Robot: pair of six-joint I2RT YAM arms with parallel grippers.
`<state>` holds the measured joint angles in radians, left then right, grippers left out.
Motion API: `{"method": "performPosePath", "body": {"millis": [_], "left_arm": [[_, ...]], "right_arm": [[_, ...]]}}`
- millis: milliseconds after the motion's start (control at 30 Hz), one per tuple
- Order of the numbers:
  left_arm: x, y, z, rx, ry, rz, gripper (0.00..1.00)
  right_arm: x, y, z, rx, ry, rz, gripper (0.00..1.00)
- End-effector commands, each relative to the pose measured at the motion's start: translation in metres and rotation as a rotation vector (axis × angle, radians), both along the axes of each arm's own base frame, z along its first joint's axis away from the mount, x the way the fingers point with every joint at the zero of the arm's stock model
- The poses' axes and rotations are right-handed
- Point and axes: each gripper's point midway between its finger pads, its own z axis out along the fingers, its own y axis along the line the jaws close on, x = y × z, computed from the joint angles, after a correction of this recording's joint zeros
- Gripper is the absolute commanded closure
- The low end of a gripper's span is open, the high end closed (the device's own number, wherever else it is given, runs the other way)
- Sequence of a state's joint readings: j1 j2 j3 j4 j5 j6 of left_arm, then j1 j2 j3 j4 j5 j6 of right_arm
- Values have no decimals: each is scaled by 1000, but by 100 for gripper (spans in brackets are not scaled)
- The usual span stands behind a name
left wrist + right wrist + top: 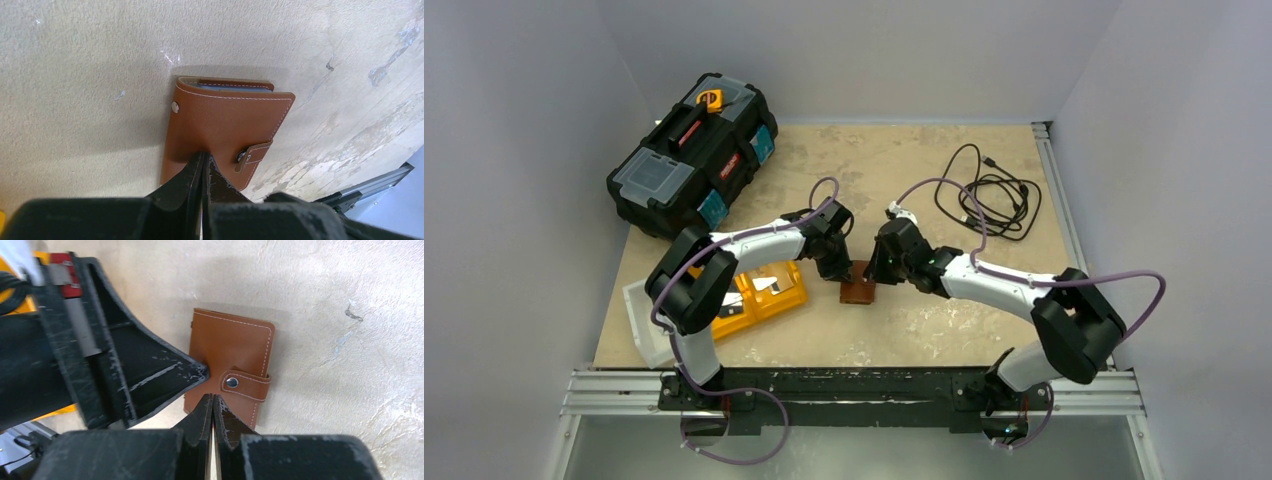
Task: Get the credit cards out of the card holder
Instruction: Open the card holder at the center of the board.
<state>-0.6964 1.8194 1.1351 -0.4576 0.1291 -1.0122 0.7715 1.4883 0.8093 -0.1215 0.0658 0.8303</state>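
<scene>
The brown leather card holder [857, 292] lies folded on the table between both grippers, its snap tab [245, 385] wrapped over one edge. The credit cards are hidden inside; only a thin pale strip shows at the holder's far edge [235, 87]. My left gripper [204, 156] is shut, and its tips press down on the cover beside the tab [252, 152]. My right gripper [213, 398] is also shut with nothing between its fingers. It hovers over the holder's [232, 347] right side, close to the left gripper's fingertip [200, 371].
A black toolbox [694, 155] stands at the back left. An orange tray [764, 295] and a clear plastic lid [644, 320] lie under the left arm. A coiled black cable [989, 195] lies at the back right. A metal rail [854, 390] runs along the table's near edge.
</scene>
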Motion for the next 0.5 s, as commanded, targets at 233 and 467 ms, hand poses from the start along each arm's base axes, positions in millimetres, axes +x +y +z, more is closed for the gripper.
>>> {"method": "performPosePath", "body": {"millis": [233, 467], "left_arm": [[-2, 28, -21, 149, 1, 12, 100], [-4, 23, -21, 116, 8, 14, 100]], "right_arm": [[6, -16, 8, -80, -44, -31, 100], [21, -4, -3, -134, -45, -11, 72]]}}
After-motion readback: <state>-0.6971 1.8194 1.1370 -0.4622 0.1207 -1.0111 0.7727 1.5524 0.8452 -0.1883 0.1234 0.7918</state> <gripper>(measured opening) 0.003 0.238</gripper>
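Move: The card holder lies flat, its middle about 2 cm left of the right hand, 1 cm ahead and 4 cm below; its clasp strap is almost straight beneath that hand, also about 4 cm down. From the left hand, whose shut fingertips are already on the holder, its middle is about 2 cm to the right, level fore-and-aft and 2 cm lower, and the orange case some 20 cm to the left and 3 cm back. The card holder's clasp strap is what the right hand works at: it first lifts about 2.5 cm with fingers shut, then drops about 4.5 cm towards the strap, edging 1 cm right and opening to about a quarter, so the tips straddle the strap between snap and right edge. The left hand stays still, its closed fingertips resting on the holder's left half. ##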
